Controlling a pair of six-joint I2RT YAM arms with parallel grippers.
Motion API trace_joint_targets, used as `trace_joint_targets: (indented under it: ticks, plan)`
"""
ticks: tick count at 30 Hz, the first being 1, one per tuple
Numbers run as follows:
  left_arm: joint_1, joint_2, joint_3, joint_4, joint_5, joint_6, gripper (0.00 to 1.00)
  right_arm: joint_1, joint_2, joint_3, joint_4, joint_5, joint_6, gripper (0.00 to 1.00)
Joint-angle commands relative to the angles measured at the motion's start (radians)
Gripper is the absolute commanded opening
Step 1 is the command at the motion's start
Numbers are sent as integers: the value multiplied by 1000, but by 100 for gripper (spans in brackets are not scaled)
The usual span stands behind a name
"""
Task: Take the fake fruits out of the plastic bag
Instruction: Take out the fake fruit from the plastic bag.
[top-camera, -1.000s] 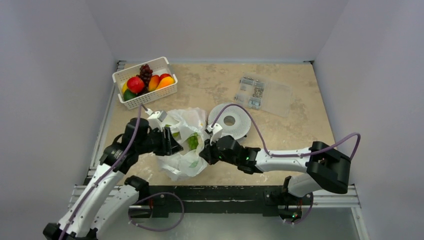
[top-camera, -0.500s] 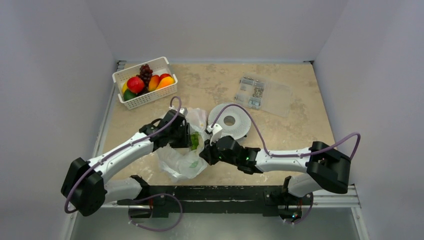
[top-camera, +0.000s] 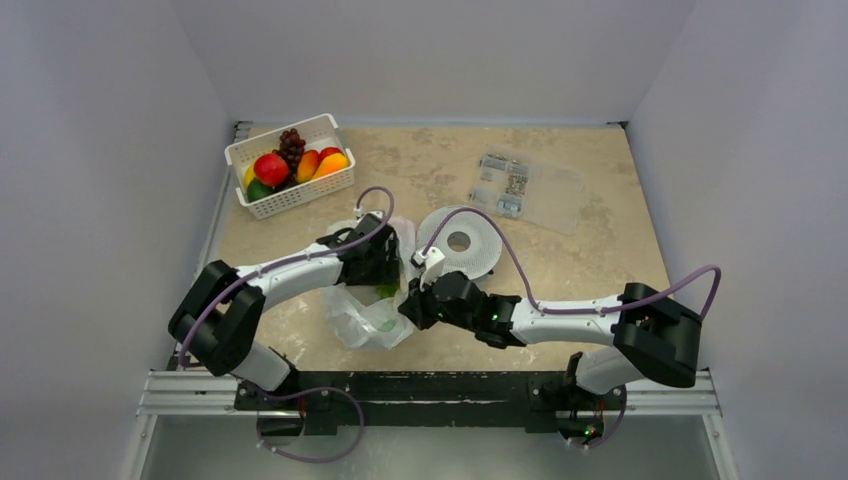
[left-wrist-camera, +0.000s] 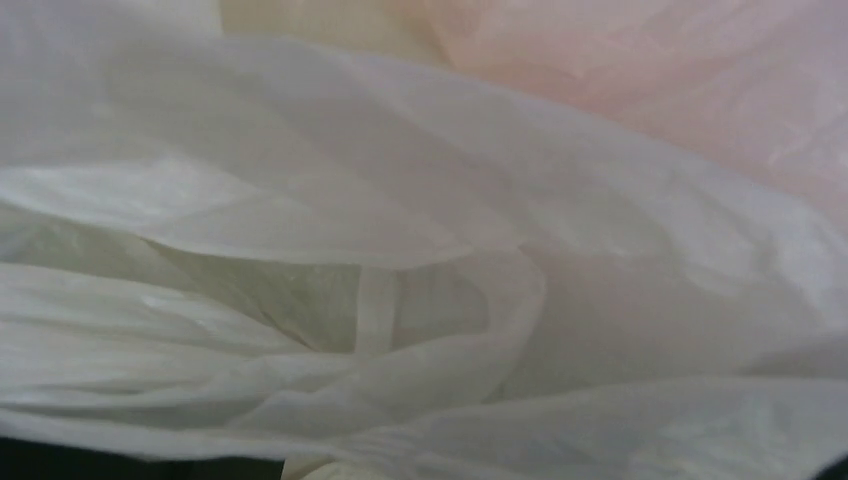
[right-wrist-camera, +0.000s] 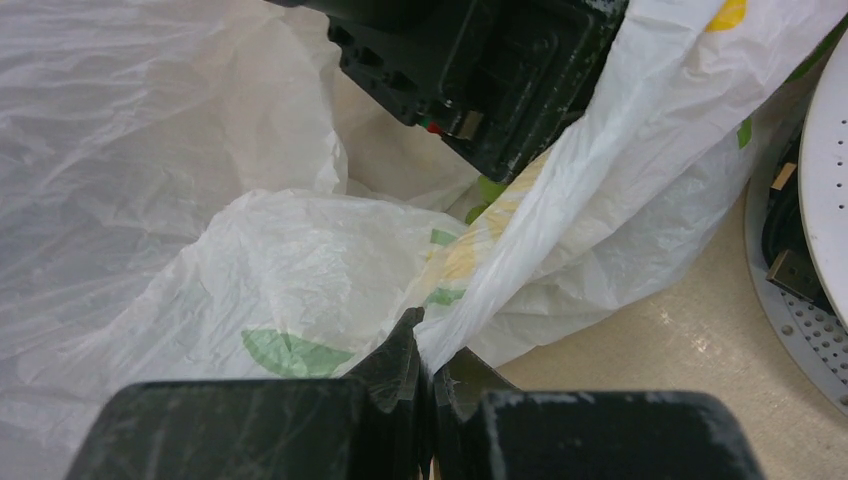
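Observation:
The plastic bag (top-camera: 360, 318) lies crumpled at the near middle of the table. My right gripper (top-camera: 410, 305) is shut on the bag's edge and pinches a fold of it in the right wrist view (right-wrist-camera: 428, 345). My left gripper (top-camera: 385, 270) is pushed into the bag's mouth, its fingers hidden by the plastic. The left wrist view shows only folds of the bag (left-wrist-camera: 600, 200). A bit of green fruit (top-camera: 386, 292) shows in the mouth, and also below the left arm's black housing (right-wrist-camera: 470, 70) as a green fruit patch (right-wrist-camera: 488, 188).
A white slotted basket (top-camera: 262, 203) with several fruits stands at the far left. A white perforated disc (top-camera: 480, 255) lies just behind the right gripper. A flat clear packet (top-camera: 545, 200) lies at the far right.
My left arm has swung right and forward, and its gripper has gone into the bag's mouth. The bag has been pushed in and bunched. The right gripper has held still.

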Motion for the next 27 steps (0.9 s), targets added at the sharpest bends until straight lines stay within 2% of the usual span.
trace_joint_targets:
  ticks: [1,4,7,15,18,27]
  plan:
    - [-14,61,31,62,-57,-8,68,3,-21,10,46,15,-17,0]
    - [-17,104,31,55,-56,-16,58,3,-9,15,38,16,-13,0]
    - [-17,114,29,45,-49,-9,37,3,-10,6,43,15,-7,0]
    - [-16,-56,53,-14,36,47,3,3,5,9,37,30,2,0]
    - [-16,-138,59,-32,67,54,0,3,20,23,27,37,2,0]
    - [-16,-362,60,-117,190,58,0,3,30,45,17,33,27,0]
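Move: The green grapes lie in the open plastic bag almost straight under my left fingers, about 2 cm lower and 1 cm to the right. The bag's rim, pinched in my right hand, is some 7 cm back, 5 cm right and 5 cm up from my left hand; the perforated disc sits about 7 cm ahead of it and 14 cm right. From my right hand the grapes are roughly 6 cm forward, 4 cm left and 7 cm down. I sink my open left hand the last 2 cm into the bag and shut the fingers almost fully on the green grapes. Then I turn straight up, lifting nearly 10 cm from the lowest point while drawing back a little over 2 cm and tilting the wrist some 15 degrees. My right hand keeps its pinch on the bag's rim and stays put. ##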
